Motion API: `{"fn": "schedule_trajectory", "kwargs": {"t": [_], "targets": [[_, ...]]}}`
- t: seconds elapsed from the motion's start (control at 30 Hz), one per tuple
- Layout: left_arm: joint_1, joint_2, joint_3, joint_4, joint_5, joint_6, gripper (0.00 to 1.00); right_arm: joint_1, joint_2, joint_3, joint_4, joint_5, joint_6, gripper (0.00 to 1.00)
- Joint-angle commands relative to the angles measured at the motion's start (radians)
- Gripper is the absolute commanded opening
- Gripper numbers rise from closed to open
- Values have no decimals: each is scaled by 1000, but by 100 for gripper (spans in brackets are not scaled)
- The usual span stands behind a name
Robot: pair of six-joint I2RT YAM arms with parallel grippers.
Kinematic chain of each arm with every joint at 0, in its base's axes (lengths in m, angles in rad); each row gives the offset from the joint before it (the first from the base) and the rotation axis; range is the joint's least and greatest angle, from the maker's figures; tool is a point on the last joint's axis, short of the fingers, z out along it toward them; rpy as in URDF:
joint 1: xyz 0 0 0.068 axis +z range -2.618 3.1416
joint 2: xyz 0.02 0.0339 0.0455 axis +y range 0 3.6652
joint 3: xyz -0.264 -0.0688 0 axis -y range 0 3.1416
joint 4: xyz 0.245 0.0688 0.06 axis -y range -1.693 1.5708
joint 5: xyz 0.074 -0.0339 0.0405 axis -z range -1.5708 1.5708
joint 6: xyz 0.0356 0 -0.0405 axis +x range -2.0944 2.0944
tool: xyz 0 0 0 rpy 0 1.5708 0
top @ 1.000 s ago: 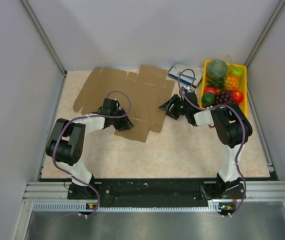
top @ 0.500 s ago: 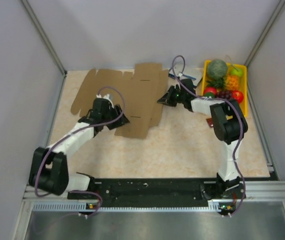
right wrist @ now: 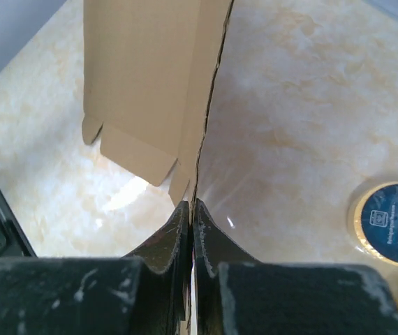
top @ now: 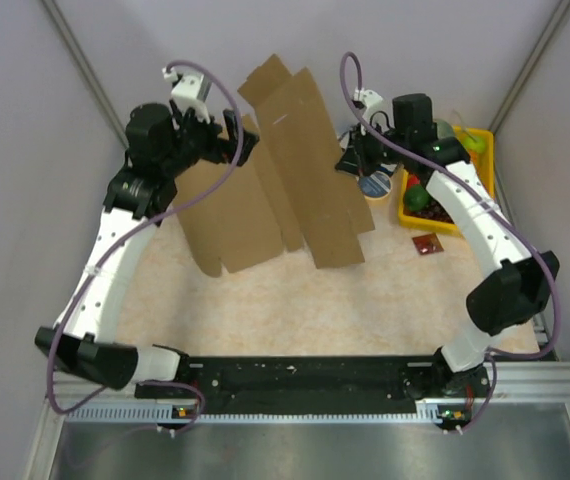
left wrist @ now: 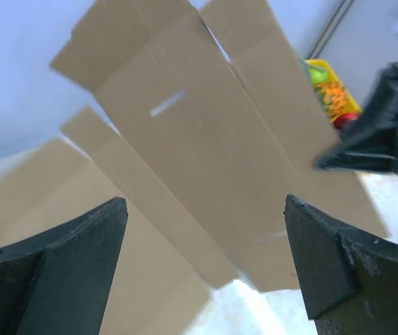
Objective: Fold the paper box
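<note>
The paper box point(top: 305, 170) is a large brown cardboard blank with flaps and a slot. It hangs nearly upright above the table, its lower flaps toward the near side. My right gripper point(top: 350, 160) is shut on its right edge; in the right wrist view the cardboard point(right wrist: 143, 77) runs edge-on into the pinched gripper point(right wrist: 193, 206). My left gripper point(top: 227, 143) is raised by the blank's left panel and stands wide open. The left wrist view shows the gripper point(left wrist: 204, 204) with nothing between its fingers and the cardboard point(left wrist: 206, 139) a little way ahead.
A yellow tray point(top: 482, 140) of toy fruit stands at the back right, behind the right arm. A roll of tape point(top: 373, 185) lies on the table below the right gripper, also in the right wrist view point(right wrist: 387, 223). A small brown square point(top: 427, 244) lies near the tray. Walls close in on both sides.
The blank has gone from lying flat on the table to hanging upright. Both arms rose with it. The right gripper closed on its edge; the left gripper opened and let go.
</note>
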Motion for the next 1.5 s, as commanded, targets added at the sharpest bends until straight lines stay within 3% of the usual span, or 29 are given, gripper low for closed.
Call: {"fn": "schedule_trajectory", "kwargs": {"t": [0.0, 0.17, 0.23, 0.4, 0.5, 0.63, 0.73, 0.87, 0.97, 1.0, 1.1, 1.13, 1.2, 1.23, 1.33, 1.47], "targets": [[41, 168, 232, -94, 78, 169, 98, 1, -94, -14, -167, -166, -300, 0], [68, 263, 326, -51, 228, 369, 98, -24, -131, 21, -218, -285, -368, 0], [75, 300, 389, -82, 198, 435, 98, -27, -131, 35, -236, -304, -395, 0], [139, 298, 356, 11, 201, 410, 98, -39, -90, 78, -328, -321, -451, 0], [186, 289, 344, 38, 319, 373, 98, -54, -70, 112, -390, -335, -494, 0], [205, 346, 407, -77, 455, 414, 96, -59, -73, 123, -408, -353, -521, 0], [207, 347, 369, -67, 575, 402, 93, -68, -70, 130, -411, -370, -527, 0], [208, 331, 309, -1, 605, 371, 75, -79, -56, 150, -422, -378, -530, 0], [208, 332, 292, 15, 609, 353, 55, -82, -54, 153, -421, -376, -535, 0], [208, 331, 288, 21, 615, 350, 39, -83, -54, 154, -419, -366, -532, 0], [205, 312, 248, 79, 612, 296, 7, -82, -31, 167, -390, -330, -491, 0], [203, 302, 230, 102, 608, 261, 0, -82, -25, 169, -369, -309, -433, 4], [202, 262, 162, 186, 608, 227, 0, -70, -23, 151, -260, -197, -345, 11], [202, 248, 139, 218, 609, 192, 0, -67, -23, 141, -241, -188, -292, 22], [202, 199, 62, 308, 624, 131, 0, -57, -19, 129, -201, -210, -253, 37], [202, 162, 9, 354, 632, 94, 0, -53, 9, 153, -174, -240, -231, 43]]}}
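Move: The paper box's far end flap lies about 14 cm ahead of the open left hand, 3 cm to its right and slightly lower. From that hand, the right gripper, already holding the box's side edge, is some 18 cm to the right, 2 cm ahead and 12 cm lower; the big hanging panel is about level fore-and-aft, 3 cm left and 22 cm below. From the right hand, the flap is roughly 17 cm ahead, 16 cm left and 7 cm higher. The left fingers newly pinch the edge of the far end flap: that hand reaches forward about 9 cm, swings a little left, then comes back and slightly down, turning clockwise some 25 degrees as it shuts. The right hand, keeping its pinch, draws the box back about 7 cm while turning counter-clockwise, then opens partway and slides some 4 cm forward again, letting go. ##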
